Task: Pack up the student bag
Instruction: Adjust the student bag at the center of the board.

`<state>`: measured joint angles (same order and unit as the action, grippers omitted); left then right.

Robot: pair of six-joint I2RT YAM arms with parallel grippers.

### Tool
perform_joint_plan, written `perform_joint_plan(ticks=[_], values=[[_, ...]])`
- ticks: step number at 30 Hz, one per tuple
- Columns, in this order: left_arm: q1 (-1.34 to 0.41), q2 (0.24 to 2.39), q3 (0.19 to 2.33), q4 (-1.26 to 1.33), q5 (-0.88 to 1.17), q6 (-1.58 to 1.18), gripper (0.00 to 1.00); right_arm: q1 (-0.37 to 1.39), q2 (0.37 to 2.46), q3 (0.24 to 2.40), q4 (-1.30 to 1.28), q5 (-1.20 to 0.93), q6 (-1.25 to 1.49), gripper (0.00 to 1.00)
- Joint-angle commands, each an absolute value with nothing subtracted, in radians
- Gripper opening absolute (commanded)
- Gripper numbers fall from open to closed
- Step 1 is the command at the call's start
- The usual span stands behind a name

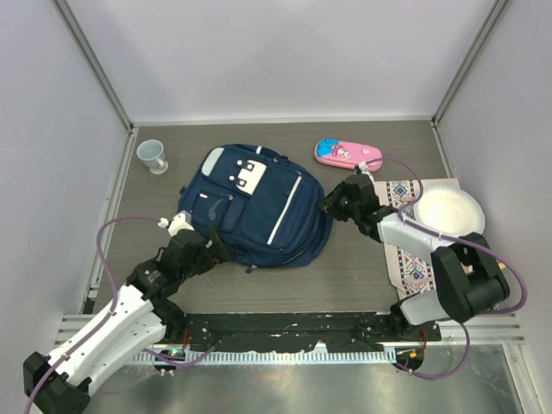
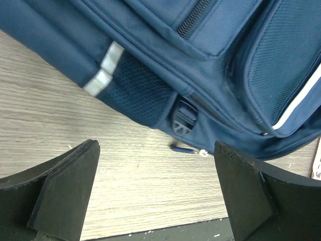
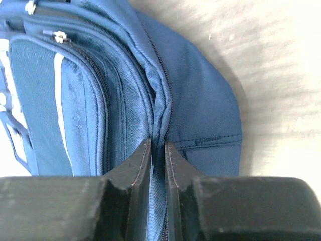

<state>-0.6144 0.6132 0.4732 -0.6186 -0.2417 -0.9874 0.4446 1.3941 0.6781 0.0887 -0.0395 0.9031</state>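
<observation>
The student bag (image 1: 254, 203), navy blue with white stripe trim, lies flat in the middle of the table with its front pockets facing up. My right gripper (image 1: 330, 205) is at the bag's right edge. In the right wrist view its jaws (image 3: 158, 145) are pinched on a fold of the bag's fabric (image 3: 90, 90) beside the zipper line. My left gripper (image 1: 211, 246) sits by the bag's lower left corner. In the left wrist view it (image 2: 155, 150) stands wide open over bare table, with the bag's side (image 2: 225, 60) and a zipper pull just beyond the fingertips.
A pink pencil case (image 1: 347, 153) lies behind the bag on the right. A clear cup (image 1: 153, 156) stands at the back left. A white plate (image 1: 448, 211) rests on a patterned cloth mat (image 1: 405, 250) at the right.
</observation>
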Motion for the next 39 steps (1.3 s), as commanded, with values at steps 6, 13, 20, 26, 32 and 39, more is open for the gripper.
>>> perform_joint_plan(ticks=[6, 13, 20, 26, 32, 39], values=[[-0.621, 0.64, 0.367, -0.309, -0.123, -1.032, 0.96, 0.393, 1.337, 0.766, 0.086, -0.019, 0.813, 0.56], [-0.699, 0.635, 0.287, -0.16, -0.147, -1.025, 0.93, 0.397, 0.985, 0.58, -0.03, 0.037, 0.795, 0.67], [-0.718, 0.641, 0.209, -0.071, -0.235, -1.058, 0.93, 0.436, 0.755, 0.506, -0.118, -0.038, 0.825, 0.68], [-0.718, 0.649, 0.18, 0.02, -0.293, -1.049, 0.93, 0.564, 0.722, 0.525, -0.188, 0.067, 0.795, 0.69], [-0.719, 0.724, 0.158, 0.096, -0.304, -1.063, 0.9, 0.856, 0.784, 0.537, -0.186, 0.331, 0.847, 0.69], [-0.718, 0.876, 0.133, 0.247, -0.342, -1.088, 0.79, 1.13, 0.85, 0.497, -0.169, 0.575, 0.946, 0.69]])
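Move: The right hand still pinches the student bag's right side, the bag's middle about 20 cm to its left, level with it and some 2 cm lower; the pencil case is 14 cm ahead and 4 cm right, the plate 30 cm right and 2 cm back. From the open left hand the bag's middle lies about 13 cm ahead, 11 cm right and 5 cm below; the cup is roughly 27 cm ahead and 16 cm left. Right nudges forward, releases the bag, lifts, retreats about 15 cm; left sinks rightward towards the bag's near edge. ##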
